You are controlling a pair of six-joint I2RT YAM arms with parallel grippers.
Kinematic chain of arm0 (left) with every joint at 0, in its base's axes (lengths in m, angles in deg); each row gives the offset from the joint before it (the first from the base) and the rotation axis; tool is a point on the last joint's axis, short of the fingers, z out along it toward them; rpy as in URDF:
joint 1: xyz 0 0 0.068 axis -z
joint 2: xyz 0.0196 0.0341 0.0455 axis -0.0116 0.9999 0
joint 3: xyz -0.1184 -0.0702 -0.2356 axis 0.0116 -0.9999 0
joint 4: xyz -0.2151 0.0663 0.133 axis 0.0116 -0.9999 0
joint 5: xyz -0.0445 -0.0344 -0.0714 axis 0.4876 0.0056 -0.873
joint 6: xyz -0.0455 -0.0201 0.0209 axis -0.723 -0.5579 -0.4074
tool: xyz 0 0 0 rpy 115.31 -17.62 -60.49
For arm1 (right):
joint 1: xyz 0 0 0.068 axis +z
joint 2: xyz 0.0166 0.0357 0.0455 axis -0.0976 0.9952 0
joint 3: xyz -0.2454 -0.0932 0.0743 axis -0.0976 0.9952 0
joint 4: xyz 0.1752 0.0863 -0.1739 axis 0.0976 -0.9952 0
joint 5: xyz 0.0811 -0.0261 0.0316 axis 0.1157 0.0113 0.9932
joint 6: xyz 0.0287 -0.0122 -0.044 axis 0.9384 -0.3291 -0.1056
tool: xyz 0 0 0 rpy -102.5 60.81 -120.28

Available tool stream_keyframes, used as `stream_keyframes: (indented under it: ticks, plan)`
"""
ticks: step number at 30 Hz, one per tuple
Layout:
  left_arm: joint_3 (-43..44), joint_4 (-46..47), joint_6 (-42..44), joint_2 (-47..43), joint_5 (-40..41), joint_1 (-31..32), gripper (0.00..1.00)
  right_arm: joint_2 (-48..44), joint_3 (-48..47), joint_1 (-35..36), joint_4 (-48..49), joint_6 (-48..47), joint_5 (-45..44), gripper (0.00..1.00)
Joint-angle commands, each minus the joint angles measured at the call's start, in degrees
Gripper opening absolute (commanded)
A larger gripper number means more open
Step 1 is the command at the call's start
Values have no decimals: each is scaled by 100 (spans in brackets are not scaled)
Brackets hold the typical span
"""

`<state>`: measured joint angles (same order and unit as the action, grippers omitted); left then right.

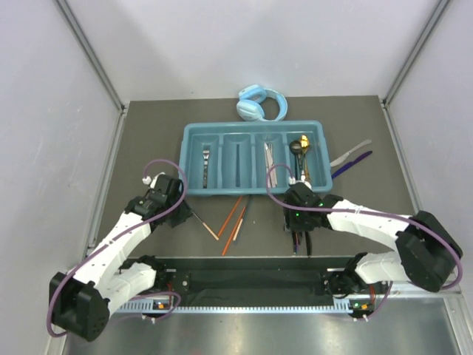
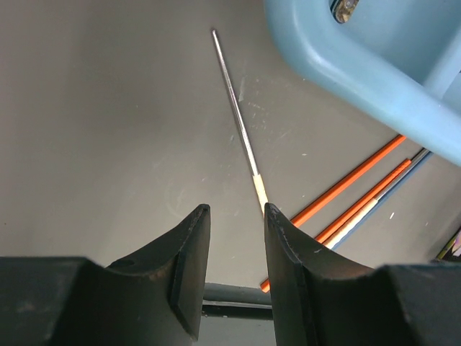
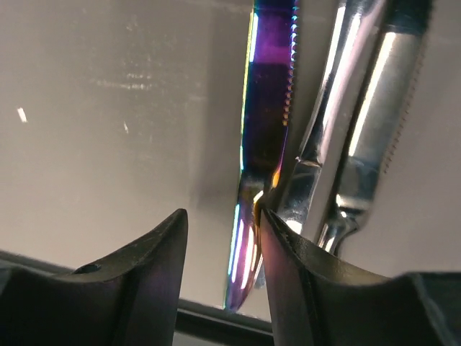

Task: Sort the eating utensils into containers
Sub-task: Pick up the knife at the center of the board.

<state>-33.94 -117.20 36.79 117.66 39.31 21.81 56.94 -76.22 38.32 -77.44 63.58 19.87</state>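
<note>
The teal tray [image 1: 194,188] holds a fork [image 1: 205,158], a silver piece [image 1: 270,157] and a gold spoon [image 1: 303,146] in separate compartments. Orange chopsticks [image 1: 235,220] [image 2: 354,184] lie in front of it. A thin silver chopstick with a cream band [image 2: 241,122] runs up from the right fingertip of my left gripper [image 2: 236,207] [image 1: 188,211], which is open and empty. My right gripper [image 3: 222,214] [image 1: 297,220] is low over an iridescent purple knife [image 3: 268,108]. The knife's handle lies between the open jaws, against the right finger. A silver knife [image 3: 360,130] lies beside it.
Light blue headphones [image 1: 260,103] sit behind the tray. A silver knife [image 1: 350,154] and a dark purple knife [image 1: 352,164] lie to the tray's right. The tray's corner [image 2: 360,68] is close to my left gripper. A black rail [image 1: 244,277] runs along the near edge.
</note>
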Motion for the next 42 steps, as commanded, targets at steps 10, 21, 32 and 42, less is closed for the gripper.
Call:
stream_keyframes:
  ticks: [10,21,32,42]
  plan:
    - [-49,183,108,-141,35,-5,41,714,-204,327,86,203,-116,30]
    - [-102,200,152,-229,70,-14,41,1101,-178,985,68,107,254,0]
    - [-137,-54,-23,-449,465,-5,43,1673,-934,2480,-11,124,447,0]
    - [-137,-116,-24,-581,527,-14,43,1550,-1180,2534,-151,133,-27,0]
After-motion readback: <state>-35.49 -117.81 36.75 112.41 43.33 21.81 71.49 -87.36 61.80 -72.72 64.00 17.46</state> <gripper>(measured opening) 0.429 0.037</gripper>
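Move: Straddling the neck of the rainbow knife on the near right part of the table, the right hand has the knife's middle about 1 cm to its right, 1 cm back and 1 cm below. Side by side with that knife, a slim silver utensil lies some 3 cm and a dark knife some 5 cm to the hand's right, both about level with it. Level with the hand to its left are a blue stick at 14 cm and two orange chopsticks at 17. From the left hand, the rainbow knife is about 31 cm right, 3 cm back and 7 cm below. Easing about 2 cm left and slightly lower, the right hand shuts its open fingers and pinches the rainbow knife at its neck. Keeping that grip at table height, it then sweeps the knife away from the other cutlery towards the sticks, some 9 cm farther left and 6 cm back, turning roughly 20 degrees counter-clockwise. ##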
